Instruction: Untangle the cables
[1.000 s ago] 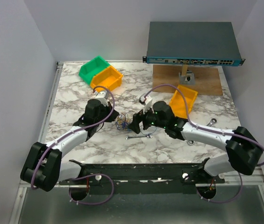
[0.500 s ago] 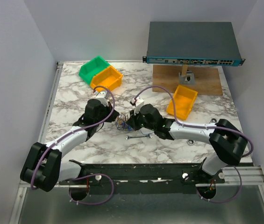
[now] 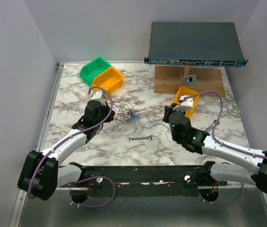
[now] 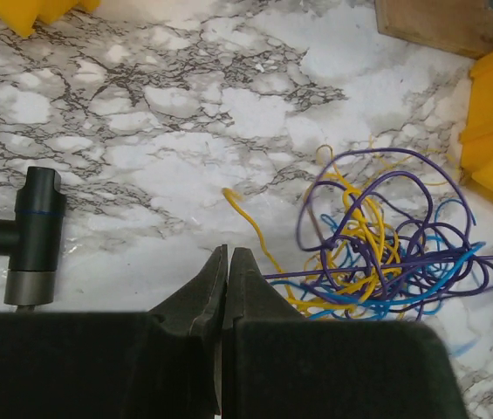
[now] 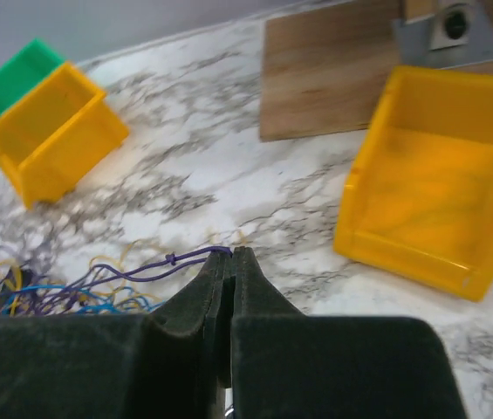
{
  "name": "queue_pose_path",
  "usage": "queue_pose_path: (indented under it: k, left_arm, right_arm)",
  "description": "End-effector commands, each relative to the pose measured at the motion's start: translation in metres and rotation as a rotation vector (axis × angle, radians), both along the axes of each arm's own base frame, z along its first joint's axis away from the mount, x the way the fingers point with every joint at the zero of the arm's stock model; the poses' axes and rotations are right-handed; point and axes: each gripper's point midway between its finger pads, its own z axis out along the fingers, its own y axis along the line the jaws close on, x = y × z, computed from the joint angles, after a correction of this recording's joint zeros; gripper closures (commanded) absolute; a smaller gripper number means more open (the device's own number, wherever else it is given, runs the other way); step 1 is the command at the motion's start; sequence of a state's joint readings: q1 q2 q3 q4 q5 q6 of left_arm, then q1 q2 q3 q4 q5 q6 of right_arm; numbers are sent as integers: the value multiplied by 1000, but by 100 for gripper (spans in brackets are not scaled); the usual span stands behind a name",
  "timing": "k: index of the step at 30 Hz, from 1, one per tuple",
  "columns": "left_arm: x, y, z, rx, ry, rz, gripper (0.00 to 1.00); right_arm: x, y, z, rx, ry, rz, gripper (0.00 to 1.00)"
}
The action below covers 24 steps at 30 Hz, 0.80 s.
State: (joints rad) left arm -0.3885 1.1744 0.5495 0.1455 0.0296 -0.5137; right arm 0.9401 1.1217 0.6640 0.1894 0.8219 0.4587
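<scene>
The cables are a loose tangle of thin purple, blue and yellow wires at mid-table. My right gripper is to their right, shut on a purple cable that has a small knot. That cable stretches left from the tips back to the tangle. My left gripper sits at the tangle's left side. Its jaws are shut. Purple and yellow strands pass under its right finger, and no wire shows between the tips.
A silver wrench lies in front of the tangle. Green and orange bins stand at the back left, and another orange bin is just right of my right gripper. A network switch is held on a post above a wooden board. A black tool is by my left gripper.
My right gripper shut on a purple cable at the tangle and drew back to the right, stretching strands out across the table. The left gripper stayed shut, nearly in place.
</scene>
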Motion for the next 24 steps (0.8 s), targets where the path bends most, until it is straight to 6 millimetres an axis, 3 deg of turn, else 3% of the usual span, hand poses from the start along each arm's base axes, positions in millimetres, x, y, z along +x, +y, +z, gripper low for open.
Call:
queue_pose_path:
  k: [1, 4, 6, 9, 11, 14, 17, 18, 20, 22, 24]
  left_arm:
    - [6, 49, -4, 75, 26, 276, 100]
    - [3, 75, -9, 98, 63, 421, 100]
    - [0, 83, -5, 109, 58, 457, 100]
    - [-1, 85, 0, 98, 25, 463, 100]
    - [-1, 81, 2, 78, 7, 438, 100]
    - [3, 48, 12, 37, -49, 231, 100]
    - [0, 13, 19, -28, -82, 37, 99]
    - [-1, 9, 20, -39, -84, 11, 95]
    - [-1, 7, 20, -37, -88, -1, 84]
    - [-2, 11, 20, -21, -88, 13, 63]
    - [-1, 23, 15, 25, -71, 79, 44]
  right_arm:
    - [-12, -112, 17, -23, -78, -470, 99]
    - [-23, -148, 32, -2, -106, -558, 99]
    - [-30, -165, 40, 18, -124, -600, 99]
    - [-37, -177, 48, 40, -141, -626, 99]
    - [-37, -175, 50, 58, -140, -599, 99]
    - [-26, -137, 46, 69, -108, -381, 99]
    - [-17, -73, 42, 43, -98, -39, 98]
    - [-17, -54, 38, 33, -86, 58, 92]
    - [-16, -26, 31, 24, -62, 182, 69]
    - [-15, -5, 23, 7, -32, 271, 47]
    - [-14, 12, 16, -9, -3, 340, 34]
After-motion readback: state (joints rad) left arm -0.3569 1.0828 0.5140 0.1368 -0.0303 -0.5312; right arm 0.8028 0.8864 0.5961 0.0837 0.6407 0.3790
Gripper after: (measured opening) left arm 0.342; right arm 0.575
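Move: Both hands already pinch the purple cable, with the tangle between them: about 7 cm right of the left hand, level with it and some 6 cm below, and roughly 17 cm left of the right hand and 13 cm lower. The wrench lies some 12 cm right of the left hand and 11 cm back; the black fitting is about 7 cm left and 2 cm back. The right-hand orange bin sits about 11 cm right of the right hand and 6 cm ahead. Still pinching purple cable, the hands spread, left about 7 cm, right 16 and up, then return partway, opening. ##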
